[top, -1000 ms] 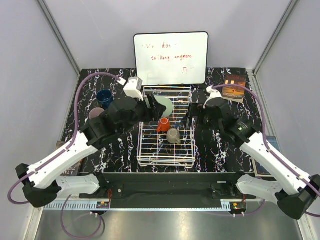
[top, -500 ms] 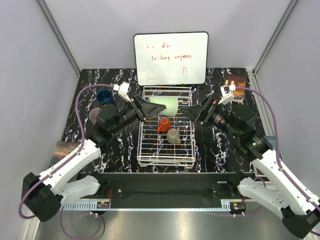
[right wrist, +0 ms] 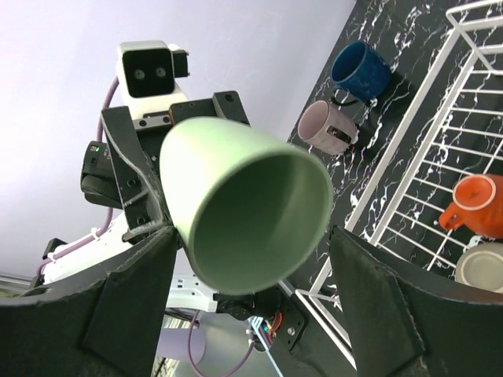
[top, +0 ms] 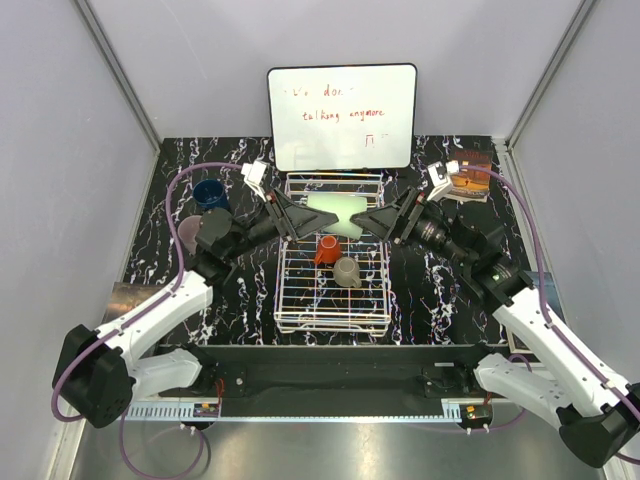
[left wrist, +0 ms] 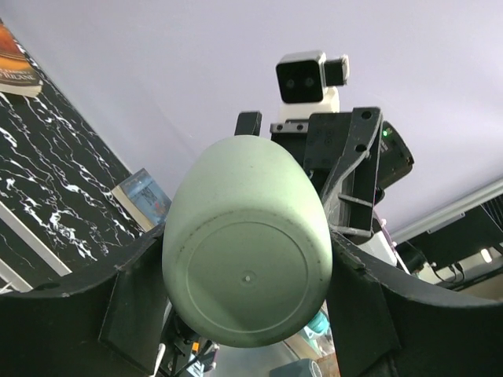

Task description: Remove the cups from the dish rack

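Note:
The pale mint green cup [top: 336,214] hangs on its side above the far end of the white wire dish rack [top: 300,312]. My left gripper [top: 300,215] is shut on its base end [left wrist: 247,275]. My right gripper [top: 376,222] faces it from the right, open, one finger on either side of the cup's mouth [right wrist: 259,228] with gaps showing. In the rack lie the orange-red cup [top: 326,249] and the taupe cup [top: 347,271]. On the table to the left of the rack stand the dark blue cup [top: 208,193] and the pink-lilac cup [top: 188,232].
A whiteboard [top: 342,116] with red writing stands behind the rack. A book [top: 468,175] lies at the back right. Grey walls close in on both sides of the black marbled table [top: 430,290].
My left gripper has lifted the mint cup and turned it sideways toward the right arm. The right gripper has swung in to the cup's mouth, and its jaws have narrowed slightly.

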Tool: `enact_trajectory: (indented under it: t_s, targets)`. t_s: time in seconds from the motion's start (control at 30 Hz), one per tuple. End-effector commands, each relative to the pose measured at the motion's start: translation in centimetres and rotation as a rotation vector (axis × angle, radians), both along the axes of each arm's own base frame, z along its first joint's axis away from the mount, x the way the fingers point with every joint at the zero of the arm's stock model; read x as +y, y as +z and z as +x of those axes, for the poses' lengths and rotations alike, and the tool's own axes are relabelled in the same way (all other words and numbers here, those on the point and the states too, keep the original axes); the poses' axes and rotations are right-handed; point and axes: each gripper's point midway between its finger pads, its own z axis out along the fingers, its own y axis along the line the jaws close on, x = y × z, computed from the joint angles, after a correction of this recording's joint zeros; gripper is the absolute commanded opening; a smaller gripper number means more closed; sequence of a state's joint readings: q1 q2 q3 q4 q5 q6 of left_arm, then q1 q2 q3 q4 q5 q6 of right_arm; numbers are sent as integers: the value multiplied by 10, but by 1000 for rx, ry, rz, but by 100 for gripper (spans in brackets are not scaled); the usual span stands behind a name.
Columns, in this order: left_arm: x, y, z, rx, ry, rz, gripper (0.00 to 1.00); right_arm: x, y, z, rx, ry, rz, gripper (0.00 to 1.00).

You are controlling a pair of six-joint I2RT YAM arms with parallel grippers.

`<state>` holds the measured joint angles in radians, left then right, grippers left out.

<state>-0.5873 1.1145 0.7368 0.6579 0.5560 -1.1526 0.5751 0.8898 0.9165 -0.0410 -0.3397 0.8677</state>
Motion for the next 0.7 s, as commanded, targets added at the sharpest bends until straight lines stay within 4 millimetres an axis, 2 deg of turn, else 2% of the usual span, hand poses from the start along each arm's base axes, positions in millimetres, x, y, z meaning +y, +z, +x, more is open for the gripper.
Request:
enact_trajectory:
  t_s: [0.0,0.27,0.47,0.57,0.67]
  targets:
    - [-1,19,-16,-88,-70,-43,0,2,33,2,-109,14,30,84]
    - [-10,11,-18,-68,-126,-43,0,16,36,7,-115,75,34,73]
    - [-24,4,-22,-55,-180,-23,0,26,29,13,-87,114,20,62]
    - [-26,4,-23,-58,-185,-20,0,28,25,13,-78,126,13,53]
    - [-26,2,-21,-65,-177,0,0,27,23,12,-82,123,6,35]
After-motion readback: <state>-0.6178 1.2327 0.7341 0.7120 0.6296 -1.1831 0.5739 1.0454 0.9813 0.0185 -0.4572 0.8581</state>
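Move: My left hand holds the green cup up over the rack, with my right gripper level with it about 8 cm to its right. From my right hand the cup's middle is roughly 5 cm to the left and 2 cm ahead, its mouth facing me. Some 27 cm below my right hand stand the orange cup, about 6 cm ahead and 9 cm left, and the grey cup, 1 cm ahead and 4 cm left. I bring my right hand about 3 cm left and a little forward onto the cup's mouth, one finger going inside and the other staying outside, closing from nearly wide open to under half. My left hand keeps its grip and carries the cup down 3 cm and about 2 cm right, towards the right fingers. ##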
